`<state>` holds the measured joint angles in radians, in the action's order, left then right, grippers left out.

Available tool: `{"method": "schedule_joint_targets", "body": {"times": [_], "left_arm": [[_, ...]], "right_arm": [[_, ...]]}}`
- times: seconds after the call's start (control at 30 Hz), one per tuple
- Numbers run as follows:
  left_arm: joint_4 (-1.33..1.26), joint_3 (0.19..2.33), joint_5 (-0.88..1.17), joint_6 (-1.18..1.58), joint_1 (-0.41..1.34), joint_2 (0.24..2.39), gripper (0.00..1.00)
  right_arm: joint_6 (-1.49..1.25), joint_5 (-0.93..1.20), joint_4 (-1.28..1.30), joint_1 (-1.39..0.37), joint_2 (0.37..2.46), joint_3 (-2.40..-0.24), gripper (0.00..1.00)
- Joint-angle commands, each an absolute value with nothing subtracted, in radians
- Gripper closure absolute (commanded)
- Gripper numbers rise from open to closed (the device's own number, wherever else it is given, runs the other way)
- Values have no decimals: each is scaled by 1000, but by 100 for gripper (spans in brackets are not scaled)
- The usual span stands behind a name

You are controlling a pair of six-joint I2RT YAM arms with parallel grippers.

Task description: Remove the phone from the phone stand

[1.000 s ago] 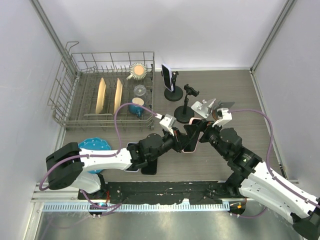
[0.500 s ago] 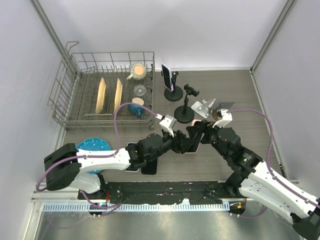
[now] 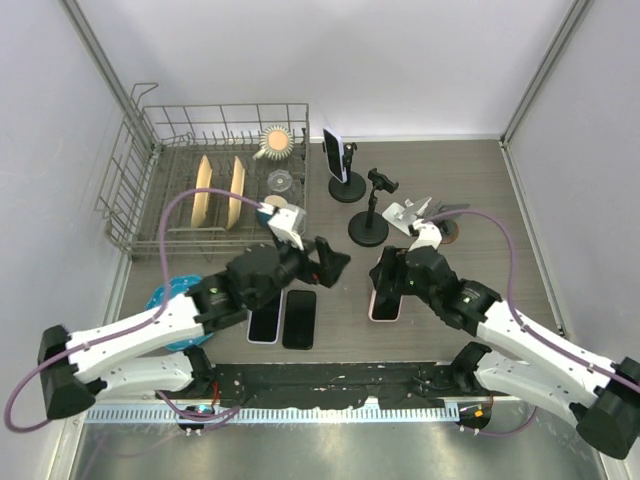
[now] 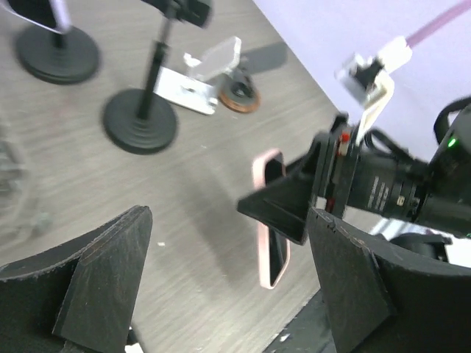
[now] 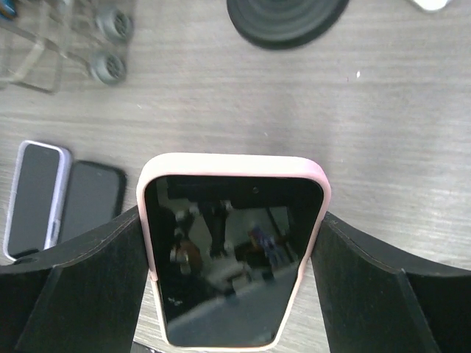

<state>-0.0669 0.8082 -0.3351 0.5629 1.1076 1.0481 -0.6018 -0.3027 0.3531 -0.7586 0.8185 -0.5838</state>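
A phone in a pink case point(image 3: 384, 306) point(image 5: 232, 257) sits screen-up between the fingers of my right gripper point(image 3: 390, 281) point(image 5: 232, 254), which is shut on its two long sides, low over the table. From the left wrist view the same phone point(image 4: 271, 220) shows edge-on, beyond my left gripper point(image 4: 228, 287). My left gripper point(image 3: 335, 262) is open and empty, left of the phone and apart from it. The black phone stand point(image 3: 368, 226) point(image 4: 140, 121) stands behind, its clamp point(image 3: 381, 181) empty.
A second black stand point(image 3: 346, 186) holds another phone point(image 3: 331, 153) at the back. Two phones point(image 3: 265, 322) point(image 3: 300, 318) lie flat in front of the left arm. A white stand point(image 3: 408, 213), a dish rack point(image 3: 150, 160) and a blue plate point(image 3: 165, 297) are also there.
My left gripper opened, let go of the pink phone and drew back to the left. My right gripper closed on the phone and carried it down and nearer.
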Motion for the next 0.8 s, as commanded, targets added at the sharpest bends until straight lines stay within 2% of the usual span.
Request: {"method": "schedule_joint_targets", "body": {"times": [0.0,0.17,0.33,0.63,0.77], "left_arm": [[262,932,-282,457,979,922,9],[460,1032,-351,261,916,832,7],[364,924,-460,193,899,758,7],[307,818,-492,110,841,657,8],[307,815,-488,103,841,646,8]], "right_arm": [[-670,-256,319,-775,903,-638,93],[-733,-281,284,-825,1018,-658,95],[-787,-304,258,-902,1184,-715,95],[-833,-304,285,-968,1425,-848,93],[-870,-336,281,-997,1488,-862,84]]}}
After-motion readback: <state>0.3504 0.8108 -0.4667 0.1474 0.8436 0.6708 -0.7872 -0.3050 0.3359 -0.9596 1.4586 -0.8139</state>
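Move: The right hand already holds the pink phone; the bare spot it is bound for lies about 8 cm to its left, 6 cm back and 13 cm below. At that table level, the black phone lies some 20 cm left and 6 cm back, the white phone 29 cm left and 5 cm back, and the empty stand's base 17 cm ahead, 3 cm left. From the left hand the spot is level, 5 cm right and about 25 cm below. Right hand carries pinched pink phone about 9 cm each down and left towards black phone; left hand retreats leftwards. ##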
